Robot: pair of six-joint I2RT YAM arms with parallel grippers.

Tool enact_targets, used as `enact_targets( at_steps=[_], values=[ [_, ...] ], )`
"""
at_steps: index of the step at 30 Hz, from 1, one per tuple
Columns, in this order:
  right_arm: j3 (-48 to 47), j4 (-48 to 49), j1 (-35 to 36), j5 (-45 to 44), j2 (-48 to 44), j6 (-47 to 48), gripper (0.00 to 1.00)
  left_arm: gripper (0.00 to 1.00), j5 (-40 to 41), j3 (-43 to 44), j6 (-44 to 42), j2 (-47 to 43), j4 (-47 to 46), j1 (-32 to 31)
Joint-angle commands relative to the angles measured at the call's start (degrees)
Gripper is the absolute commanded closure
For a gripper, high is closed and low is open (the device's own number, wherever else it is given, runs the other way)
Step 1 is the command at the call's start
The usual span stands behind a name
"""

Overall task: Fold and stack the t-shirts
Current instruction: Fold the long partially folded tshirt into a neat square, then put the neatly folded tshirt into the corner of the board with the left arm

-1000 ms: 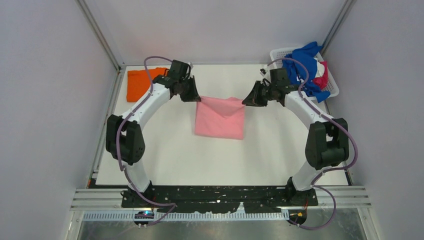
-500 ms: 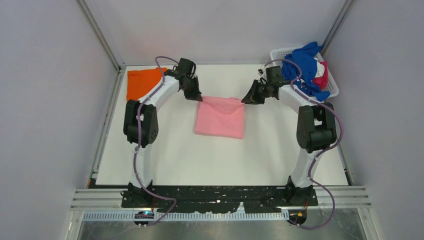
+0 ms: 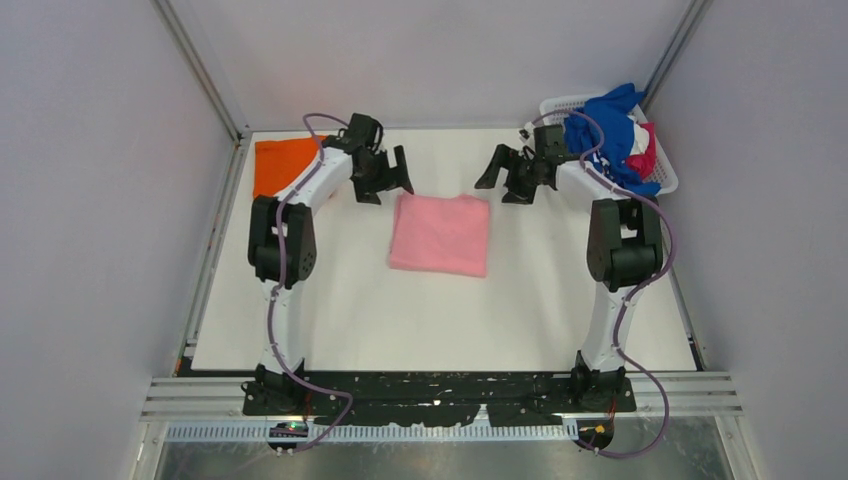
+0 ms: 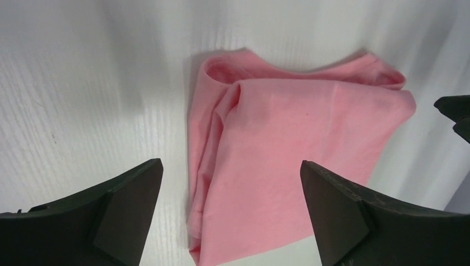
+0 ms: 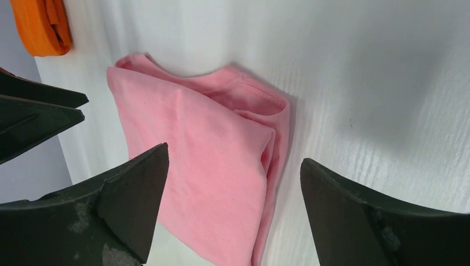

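A light pink t-shirt (image 3: 440, 235) lies folded into a rectangle at the middle of the white table, its doubled edge toward the back. My left gripper (image 3: 385, 183) hovers open just behind its far left corner. My right gripper (image 3: 503, 182) hovers open behind the far right corner. Neither touches the cloth. Both wrist views look down on the pink t-shirt (image 4: 288, 160) (image 5: 205, 149) between wide-apart jaws, left gripper (image 4: 230, 166), right gripper (image 5: 234, 158). A folded orange t-shirt (image 3: 278, 165) (image 5: 47, 25) lies at the far left corner.
A white slatted basket (image 3: 560, 104) stands at the far right corner, with a royal blue tee (image 3: 610, 120) and a magenta one (image 3: 645, 155) heaped in it and hanging over its rim. Grey walls and metal posts close in the table on three sides.
Both grippers were shut on the pink t-shirt's far corners and have now opened and let go. They have drawn back slightly toward the rear. The shirt now lies flat.
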State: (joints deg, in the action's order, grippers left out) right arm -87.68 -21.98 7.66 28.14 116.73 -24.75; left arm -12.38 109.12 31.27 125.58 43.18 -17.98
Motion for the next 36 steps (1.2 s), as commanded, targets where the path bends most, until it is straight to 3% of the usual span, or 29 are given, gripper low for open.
enact_targets(
  at_steps=[1,9,15,23,29,36],
  values=[
    [4.95,2.82,0.02,1.32,-7.52,1.55,0.05,0.0,-8.61,-5.13,0.69,-7.8,-6.34,0.0],
    [11.86,15.12,1.29,12.25,-9.77,-4.5,0.05,0.0,-17.18,-6.14,4.61,-6.57,-15.5,-2.03],
    [9.9,24.87,1.89,15.33,-2.69,-13.84,0.05,0.0,-15.01,1.6,6.21,3.22,-9.53,-1.96],
    [7.37,19.78,2.05,8.22,5.65,-13.55,0.05,0.0,-10.84,2.43,7.39,8.9,-4.46,-1.88],
    [11.91,17.41,3.02,6.39,4.1,-11.46,0.05,0.0,-10.88,-10.05,6.27,2.34,-5.99,-2.36],
    [25.18,17.71,6.11,4.95,-5.83,-10.32,0.05,0.0,-9.7,-31.4,5.58,-11.55,-11.21,-3.12]
  ],
)
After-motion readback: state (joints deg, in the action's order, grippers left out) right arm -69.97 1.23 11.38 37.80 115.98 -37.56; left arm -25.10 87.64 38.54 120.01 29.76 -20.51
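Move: Just past the far corners of the pink t-shirt, which lies folded almost square, both hands hang open. The t-shirt's middle is some 7 cm back, 10 cm right and 4 cm below the left hand; from the right hand it is about 7 cm back, 11 cm left and 4 cm below. The orange folded shirt lies roughly 21 cm left of the left hand and 5 cm farther out; the laundry basket is about 24 cm right of the right hand, 9 cm farther out. Rising 3 to 4 cm and closing in 5 to 6 cm from either side, the wide-open hands lean their fingertips inward some 15 degrees, then drop about 7 cm onto the t-shirt's far part. Pressing on the cloth, they drag it back towards the base, the left by about 7 cm, the right starting later and going only about 4. ##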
